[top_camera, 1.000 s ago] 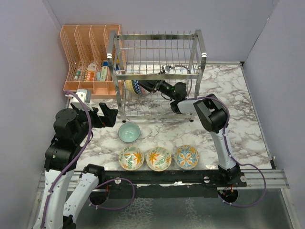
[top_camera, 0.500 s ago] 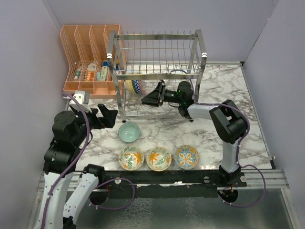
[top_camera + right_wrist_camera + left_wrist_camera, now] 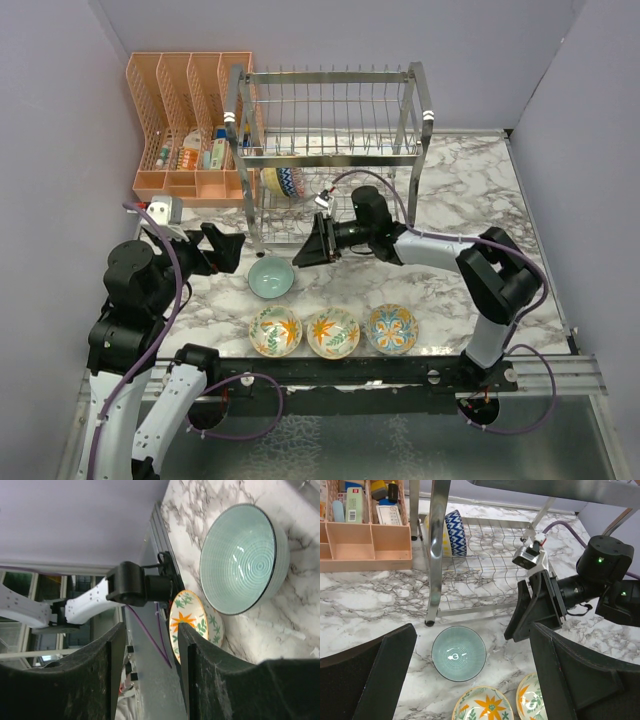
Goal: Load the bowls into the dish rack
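A teal bowl (image 3: 271,277) (image 3: 458,653) (image 3: 240,560) sits on the marble just in front of the dish rack (image 3: 420,100) (image 3: 437,540). Three floral bowls (image 3: 275,331) (image 3: 332,332) (image 3: 391,328) line the near edge; one of them (image 3: 187,625) shows in the right wrist view. On the rack's lower tier a blue-zigzag and yellow bowl (image 3: 283,182) (image 3: 452,527) stands on edge. My right gripper (image 3: 315,247) (image 3: 151,630) is open and empty, just right of the teal bowl. To that bowl's left my left gripper (image 3: 218,250) (image 3: 472,630) hangs open and empty.
A peach plastic organizer (image 3: 185,90) (image 3: 365,545) with small packets stands left of the rack. Purple walls close in the left, the right and the back. A black rail (image 3: 350,375) runs along the table's near edge.
My right gripper has drawn back out of the rack's lower tier toward the near side, ending beside the teal bowl; the zigzag bowl stays in the rack. The left arm has shifted only slightly.
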Robot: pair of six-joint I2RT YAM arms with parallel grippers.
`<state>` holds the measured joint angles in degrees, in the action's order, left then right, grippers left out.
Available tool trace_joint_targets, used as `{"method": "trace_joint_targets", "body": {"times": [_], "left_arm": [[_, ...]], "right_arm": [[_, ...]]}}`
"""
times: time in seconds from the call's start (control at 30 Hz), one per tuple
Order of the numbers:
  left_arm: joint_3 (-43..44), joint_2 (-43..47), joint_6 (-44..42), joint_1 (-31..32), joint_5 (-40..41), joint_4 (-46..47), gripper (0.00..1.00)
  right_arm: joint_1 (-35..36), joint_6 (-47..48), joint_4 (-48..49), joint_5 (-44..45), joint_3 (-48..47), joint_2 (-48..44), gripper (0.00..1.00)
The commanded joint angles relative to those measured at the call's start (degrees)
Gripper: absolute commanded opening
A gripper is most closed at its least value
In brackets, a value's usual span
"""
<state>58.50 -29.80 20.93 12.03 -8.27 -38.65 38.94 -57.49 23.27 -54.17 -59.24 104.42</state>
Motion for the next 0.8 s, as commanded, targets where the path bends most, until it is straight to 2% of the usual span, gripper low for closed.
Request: {"method": "trace_joint_targets", "body": {"times": [0.0, 0.43, 0.77], "left_arm": [[1.62, 0.74, 0.52, 0.18, 1.07, -0.28, 0.99], [1.47, 1.30, 0.84, 0.17, 2.25, -1.59, 0.99], [1.33, 1.69, 1.21, 0.18, 2.72, -1.84, 0.99]], "right_arm": [[2.40, 7.53, -9.35, 5.52, 2.41, -5.12, 0.47], [11.25, 10.13, -11.42, 18.67, 10.77, -13.35, 0.49], [21.49, 12.37, -13.82, 32.38, 9.52, -15.68, 0.49]]}}
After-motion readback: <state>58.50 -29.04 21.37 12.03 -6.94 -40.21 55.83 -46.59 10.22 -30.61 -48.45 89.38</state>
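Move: The front-left flower bowl lies about 12 cm back from the right gripper, 7 cm to its left and some 11 cm lower. The green bowl sits roughly 8 cm to that gripper's left and 1 cm back; the middle flower bowl is 12 cm back and 7 cm to the right, both similarly low. From the left gripper, the front-left flower bowl is about 8 cm back, 3 cm right and far below. Draw the empty right gripper back about 10 cm past the right side of the green bowl, towards the front-left flower bowl, sinking some 3 cm on the way and easing off near the end. Tip its left-pointing fingers down by roughly 15 degrees with a slight roll, keeping them about half open and touching nothing yet. ##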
